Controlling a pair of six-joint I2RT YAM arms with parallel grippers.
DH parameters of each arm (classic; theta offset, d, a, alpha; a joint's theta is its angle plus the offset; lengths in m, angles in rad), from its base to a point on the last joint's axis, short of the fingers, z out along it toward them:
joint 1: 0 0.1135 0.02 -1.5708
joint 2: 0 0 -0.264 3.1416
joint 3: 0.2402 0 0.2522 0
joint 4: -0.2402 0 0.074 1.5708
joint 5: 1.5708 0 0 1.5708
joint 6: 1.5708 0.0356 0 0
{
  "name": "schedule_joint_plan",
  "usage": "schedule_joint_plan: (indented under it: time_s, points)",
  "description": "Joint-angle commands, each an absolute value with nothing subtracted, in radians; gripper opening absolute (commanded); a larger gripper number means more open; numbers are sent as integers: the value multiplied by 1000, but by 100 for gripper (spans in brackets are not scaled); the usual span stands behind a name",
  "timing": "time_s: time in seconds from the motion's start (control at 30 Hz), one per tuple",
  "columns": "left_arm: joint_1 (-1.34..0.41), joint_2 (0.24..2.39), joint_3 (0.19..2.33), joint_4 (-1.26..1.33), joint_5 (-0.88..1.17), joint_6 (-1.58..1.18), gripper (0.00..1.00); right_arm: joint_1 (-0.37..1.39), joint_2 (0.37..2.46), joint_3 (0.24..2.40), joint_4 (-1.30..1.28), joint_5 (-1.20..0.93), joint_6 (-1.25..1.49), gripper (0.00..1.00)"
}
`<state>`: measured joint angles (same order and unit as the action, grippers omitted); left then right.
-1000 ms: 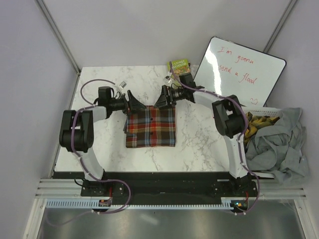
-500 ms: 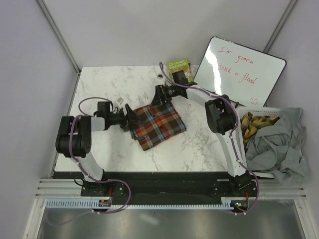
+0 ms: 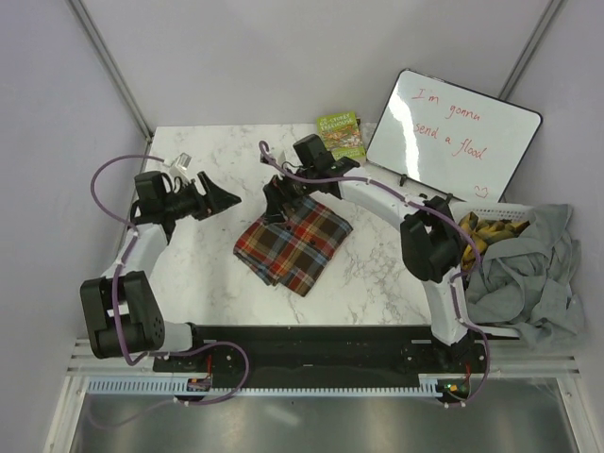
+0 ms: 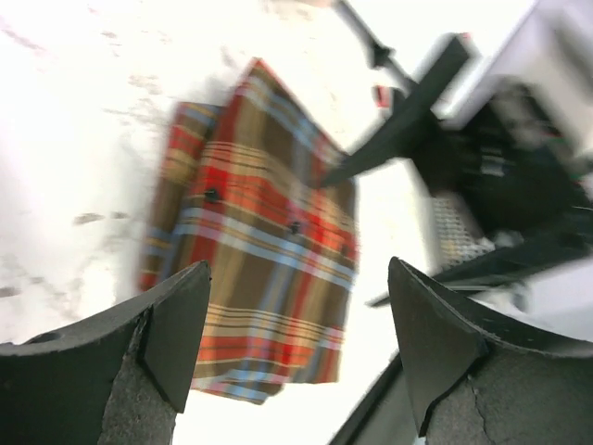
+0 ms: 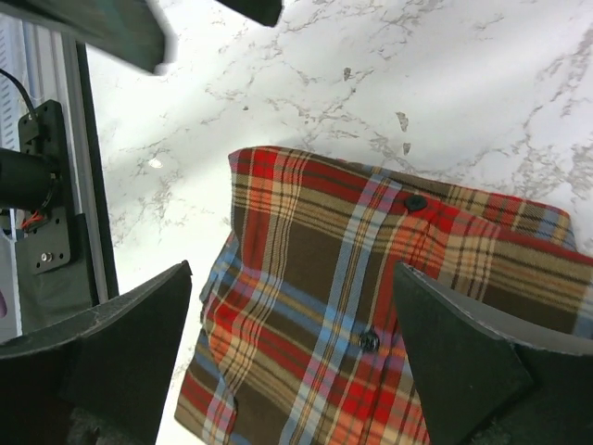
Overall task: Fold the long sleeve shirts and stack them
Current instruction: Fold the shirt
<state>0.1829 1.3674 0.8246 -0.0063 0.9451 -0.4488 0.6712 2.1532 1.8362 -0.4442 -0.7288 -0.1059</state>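
Observation:
One folded long sleeve shirt (image 3: 294,241), plaid in red-orange, brown and blue, lies askew on the marble table (image 3: 189,274). My left gripper (image 3: 222,196) hangs open to the shirt's left, clear of it. In its wrist view the shirt (image 4: 259,250) lies beyond the left gripper (image 4: 298,271), with nothing between the fingers. My right gripper (image 3: 274,200) hovers open over the shirt's far left corner. Its wrist view shows the buttoned plaid shirt (image 5: 371,324) below the right gripper (image 5: 292,273), and the fingers (image 5: 445,352) hold nothing.
A whiteboard (image 3: 453,132) leans at the back right with a green packet (image 3: 342,135) beside it. A white basket (image 3: 500,209) of yellow things and a heap of grey cloth (image 3: 528,274) sit off the table's right edge. Metal rails (image 3: 283,363) run along the near edge.
My left arm has drawn back to the left, away from the shirt. The shirt has been turned from square to diagonal. My right gripper has shifted left over the shirt's far corner.

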Motion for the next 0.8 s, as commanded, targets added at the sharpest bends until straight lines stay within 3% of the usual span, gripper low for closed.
schedule_joint_plan:
  time_s: [0.0, 0.17, 0.3, 0.37, 0.57, 0.77]
  points:
    - [176, 1376, 818, -144, 772, -284, 84, 655, 2065, 1764, -512, -644, -144, 96]
    - [121, 1279, 785, -153, 770, -47, 75, 653, 1948, 1603, -578, -589, -184, 88]
    - [78, 1278, 816, -240, 742, 254, 66, 653, 1904, 1450, -523, -482, -176, 72]
    - [66, 1328, 862, -313, 723, 366, 61, 653, 1925, 1417, -506, -448, -190, 70]
    - [57, 1344, 844, -388, 753, 546, 57, 650, 2063, 1517, -517, -402, -308, 60]
    - [-27, 1163, 697, -379, 776, 901, 50, 641, 2119, 1661, -545, -466, -527, 51]
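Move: Spread crookedly below the open right hand, the folded shirt has its middle roughly 5 cm right, 6 cm back and 11 cm down from that hand. The book stands some 25 cm ahead and 20 cm right of the right hand. From the left hand, the shirt's middle is about 20 cm right, 3 cm back and 15 cm below, its left corner only about 3 cm right and 4 cm back. Sweeping right, down and a little back over the shirt, the right hand drops about 10 cm, tips its fingers some 20 degrees steeper and half closes them; low down by the button strip it turns forward for 3 to 4 cm, fingertips on the cloth. The left hand sinks 7 cm and draws back 4 cm towards the shirt's left corner, rolling to point its half-closing fingers more steeply down. ##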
